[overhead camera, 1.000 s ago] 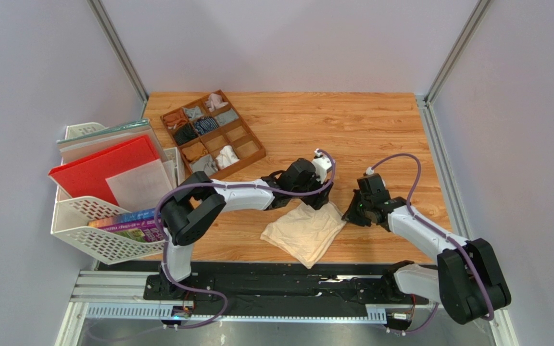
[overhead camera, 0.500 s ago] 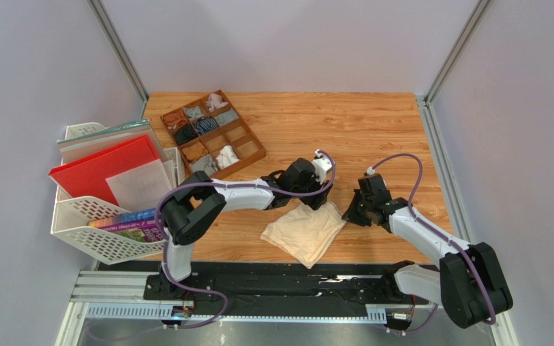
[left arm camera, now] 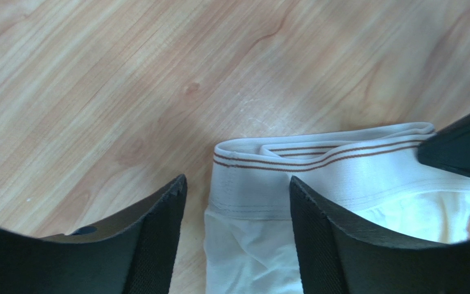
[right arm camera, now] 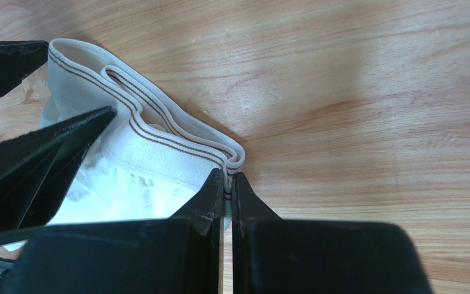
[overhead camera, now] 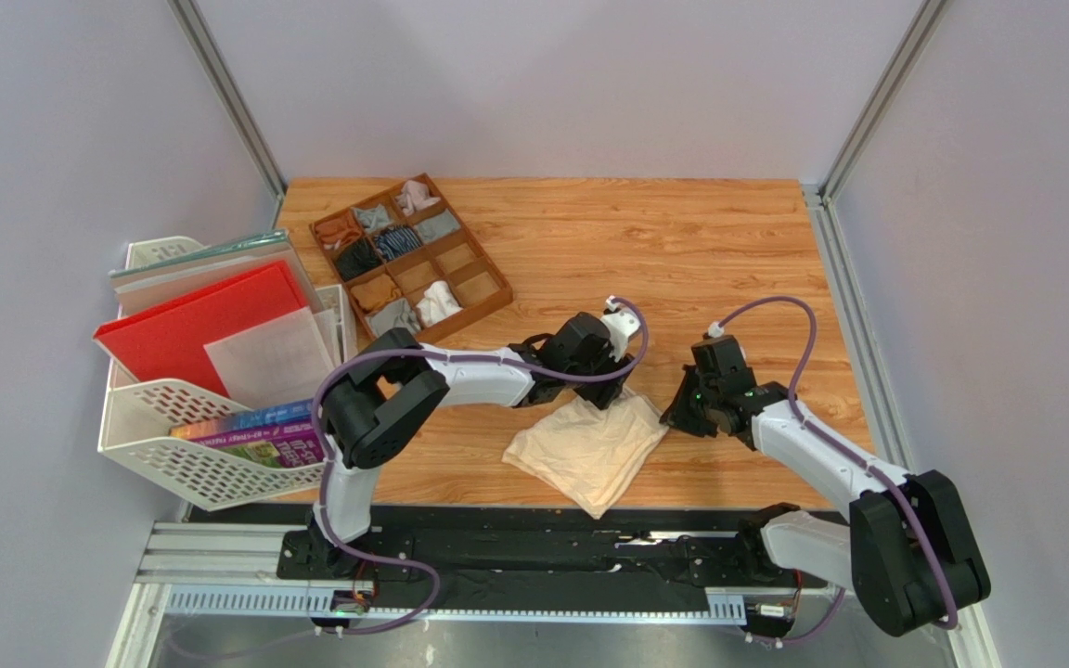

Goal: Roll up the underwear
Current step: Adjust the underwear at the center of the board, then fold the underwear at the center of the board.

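A cream-beige underwear [overhead camera: 585,452] lies flat on the wooden table, its white waistband with thin brown stripes [left arm camera: 341,165] at the far edge. My left gripper [overhead camera: 620,386] hangs open over the waistband's left corner [left arm camera: 236,196], one finger [left arm camera: 158,226] on the bare wood and the other [left arm camera: 323,233] over the cloth. My right gripper [overhead camera: 676,411] is shut on the waistband's right corner [right arm camera: 228,182], with the folded band [right arm camera: 158,153] pinched between its tips. The left gripper's fingers [right arm camera: 47,153] show in the right wrist view.
A wooden divided tray [overhead camera: 496,297] with small rolled garments stands at the back left. A white mesh file rack [overhead camera: 178,459] holding a red folder and books sits off the table's left edge. Bare wood stretches behind and to the right of the arms.
The left arm has shifted slightly, its gripper settling a little lower over the waistband corner. The right gripper holds its corner in the same place.
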### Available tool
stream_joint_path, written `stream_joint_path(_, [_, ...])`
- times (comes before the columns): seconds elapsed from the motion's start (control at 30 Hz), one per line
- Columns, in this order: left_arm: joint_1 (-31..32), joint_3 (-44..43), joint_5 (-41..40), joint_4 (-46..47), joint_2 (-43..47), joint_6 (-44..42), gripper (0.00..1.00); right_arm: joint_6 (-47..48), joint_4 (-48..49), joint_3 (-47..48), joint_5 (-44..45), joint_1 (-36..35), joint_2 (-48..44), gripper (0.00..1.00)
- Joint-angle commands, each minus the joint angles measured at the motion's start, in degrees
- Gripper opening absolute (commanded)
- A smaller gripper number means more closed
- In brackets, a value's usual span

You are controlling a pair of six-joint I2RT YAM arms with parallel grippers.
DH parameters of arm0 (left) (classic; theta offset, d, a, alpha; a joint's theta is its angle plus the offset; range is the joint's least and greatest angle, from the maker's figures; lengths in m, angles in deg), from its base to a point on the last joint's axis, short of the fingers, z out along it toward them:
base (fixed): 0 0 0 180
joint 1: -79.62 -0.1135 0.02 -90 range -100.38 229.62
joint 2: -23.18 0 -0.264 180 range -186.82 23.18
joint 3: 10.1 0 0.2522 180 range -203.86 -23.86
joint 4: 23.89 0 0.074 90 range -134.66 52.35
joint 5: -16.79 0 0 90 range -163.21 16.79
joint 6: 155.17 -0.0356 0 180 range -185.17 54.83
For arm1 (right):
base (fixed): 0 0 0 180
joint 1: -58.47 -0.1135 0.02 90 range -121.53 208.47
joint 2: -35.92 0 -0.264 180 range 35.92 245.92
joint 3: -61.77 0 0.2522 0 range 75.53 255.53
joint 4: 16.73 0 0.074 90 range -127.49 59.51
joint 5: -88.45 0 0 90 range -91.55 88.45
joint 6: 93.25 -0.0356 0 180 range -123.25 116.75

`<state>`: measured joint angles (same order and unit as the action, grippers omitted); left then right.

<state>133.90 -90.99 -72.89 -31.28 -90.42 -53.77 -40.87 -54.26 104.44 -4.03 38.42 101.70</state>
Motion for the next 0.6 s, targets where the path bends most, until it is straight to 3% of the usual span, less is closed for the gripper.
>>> stream_joint_path(0.0, [-0.05,-0.02,-3.13,-1.19,-0.83,-0.33,0.61,0.71,0.13,0.01,0.20,0.19,-1.27,0.00])
stream_joint_path(0.1, [-0.05,0.60,-2.52,-0.84,-1.01,0.64,0.49,0.89,0.13,0.10,0.11,0.19,-1.09,0.00])
stream_joint_path(0.2, [-0.05,1.48,-1.73,1.27,-1.18,1.78,0.30,1.15,-0.22,0.36,-0.50,0.10,-1.27,0.00])
stream_joint_path(0.23, [-0.05,1.31,-1.20,1.62,-1.36,2.13,0.18,1.24,-0.83,0.71,-0.51,0.10,-1.35,0.00])
stream_joint_path(0.33, [-0.05,0.51,-1.37,1.98,-1.97,4.06,0.04,1.41,-3.11,2.02,0.55,0.10,-1.71,0.00])
stream_joint_path(0.57, [-0.05,-1.24,-3.48,2.59,-3.03,4.33,0.00,1.50,-4.71,4.57,0.28,0.10,-2.67,0.00])
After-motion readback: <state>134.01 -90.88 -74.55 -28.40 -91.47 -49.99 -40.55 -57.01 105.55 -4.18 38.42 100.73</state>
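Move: The left hand's open fingers already stand astride the left end of the underwear's folded waistband, right at the hand point and barely below it. The middle of the folded cloth is about 7 cm back and 2 cm left; the wooden tray about 28 cm left and 20 cm ahead. From the right hand, shut on the waistband's other end, that left end lies roughly 9 cm left and 4 cm ahead. The left hand stays low at the left end of the waistband and shuts its fingers from about two-thirds open to fully closed, pinching the layers there, while it eases only about half a centimetre forward and to the right and its wrist turns some 5 degrees, mostly counter-clockwise. The right hand keeps its closed pinch on the other end, still at first, then starts to rise by about half a centimetre. ##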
